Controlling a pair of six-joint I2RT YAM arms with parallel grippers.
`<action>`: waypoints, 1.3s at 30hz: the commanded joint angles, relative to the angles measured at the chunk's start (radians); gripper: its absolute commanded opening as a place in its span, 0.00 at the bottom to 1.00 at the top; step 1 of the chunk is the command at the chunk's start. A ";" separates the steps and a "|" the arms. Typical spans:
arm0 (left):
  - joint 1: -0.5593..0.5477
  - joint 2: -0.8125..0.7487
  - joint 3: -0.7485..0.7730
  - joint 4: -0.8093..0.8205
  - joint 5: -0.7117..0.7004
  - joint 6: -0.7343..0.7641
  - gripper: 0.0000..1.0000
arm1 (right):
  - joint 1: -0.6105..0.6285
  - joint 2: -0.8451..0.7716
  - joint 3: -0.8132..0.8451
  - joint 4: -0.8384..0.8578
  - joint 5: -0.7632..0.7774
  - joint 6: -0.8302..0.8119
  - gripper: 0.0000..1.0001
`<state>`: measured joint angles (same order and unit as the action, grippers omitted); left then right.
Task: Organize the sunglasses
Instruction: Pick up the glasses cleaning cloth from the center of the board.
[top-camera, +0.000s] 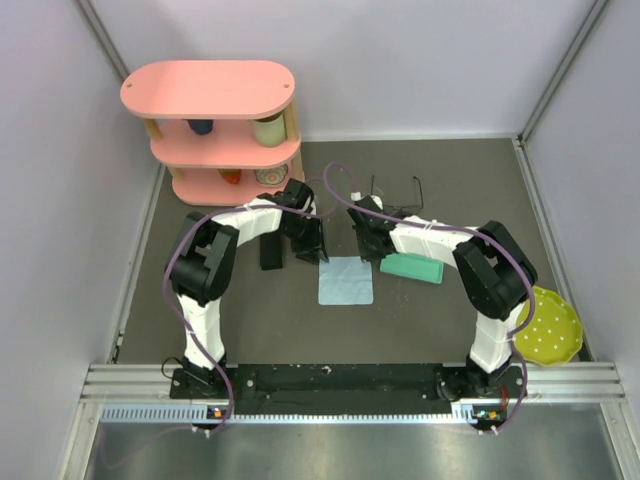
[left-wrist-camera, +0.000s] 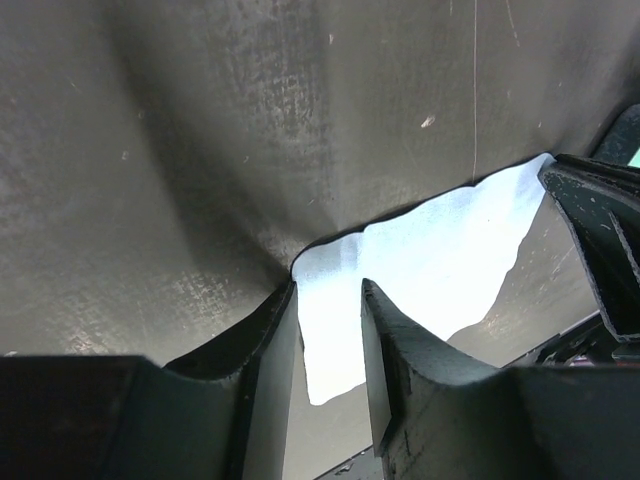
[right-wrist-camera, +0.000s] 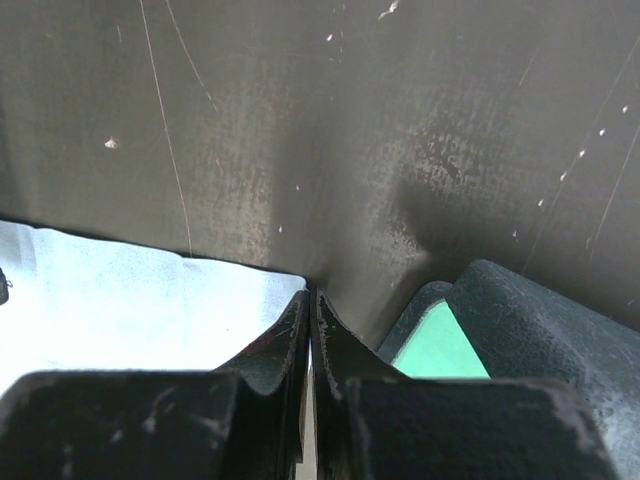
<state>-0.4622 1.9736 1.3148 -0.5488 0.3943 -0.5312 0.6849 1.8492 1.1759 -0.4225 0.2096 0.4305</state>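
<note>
A thin dark wire-frame pair of sunglasses (top-camera: 417, 187) lies on the dark mat behind my right arm, partly hidden by it. A light blue cloth (top-camera: 345, 281) lies flat in the middle. My left gripper (top-camera: 312, 252) is at its far left corner. In the left wrist view the gripper (left-wrist-camera: 328, 292) stands open, with the cloth's corner (left-wrist-camera: 430, 265) in the gap between its fingers. My right gripper (top-camera: 368, 250) is at the far right corner. In the right wrist view the gripper (right-wrist-camera: 311, 297) is shut, pinching the edge of the cloth (right-wrist-camera: 140, 300).
A black oblong case (top-camera: 270, 251) lies just left of the left gripper. A green case (top-camera: 411, 267) sits right of the cloth, close to my right fingers (right-wrist-camera: 440, 345). A pink shelf (top-camera: 215, 120) stands at the back left. A yellow plate (top-camera: 548, 325) is at the right.
</note>
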 joint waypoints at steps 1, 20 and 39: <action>-0.009 0.028 0.012 -0.014 -0.017 0.020 0.34 | -0.002 0.044 0.031 0.027 -0.047 0.002 0.00; -0.015 0.048 0.029 -0.002 -0.127 0.007 0.05 | -0.002 0.051 0.039 0.028 -0.065 -0.003 0.00; -0.015 -0.062 -0.009 0.056 -0.075 0.077 0.00 | -0.002 -0.140 -0.030 0.045 -0.093 -0.012 0.00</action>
<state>-0.4770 1.9785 1.3231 -0.5316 0.3244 -0.4892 0.6823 1.8095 1.1542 -0.4072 0.1463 0.4206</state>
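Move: The light-blue cloth lies flat, its middle about 6 cm right of and 5 cm back from the left hand, whose part-open fingers straddle its far left corner; for the right hand, already shut on the far right corner, that middle is roughly 5 cm left and 5 cm back, both some 2 cm lower. The black case stands about 12 cm left of the left hand and 2 cm ahead. The green-lined case lies 11 cm right of the right hand, 2 cm back; the wire glasses 8 cm right, 15 cm ahead. The cloth's far left corner gets pinched between the left fingertips: the left hand sinks a bit under 1 cm over it, edging right and then back left and forward, and shuts completely. The right hand keeps its grip on the far right corner, eases under 1 cm to its left, waits, then finally starts up by roughly 1 cm. ##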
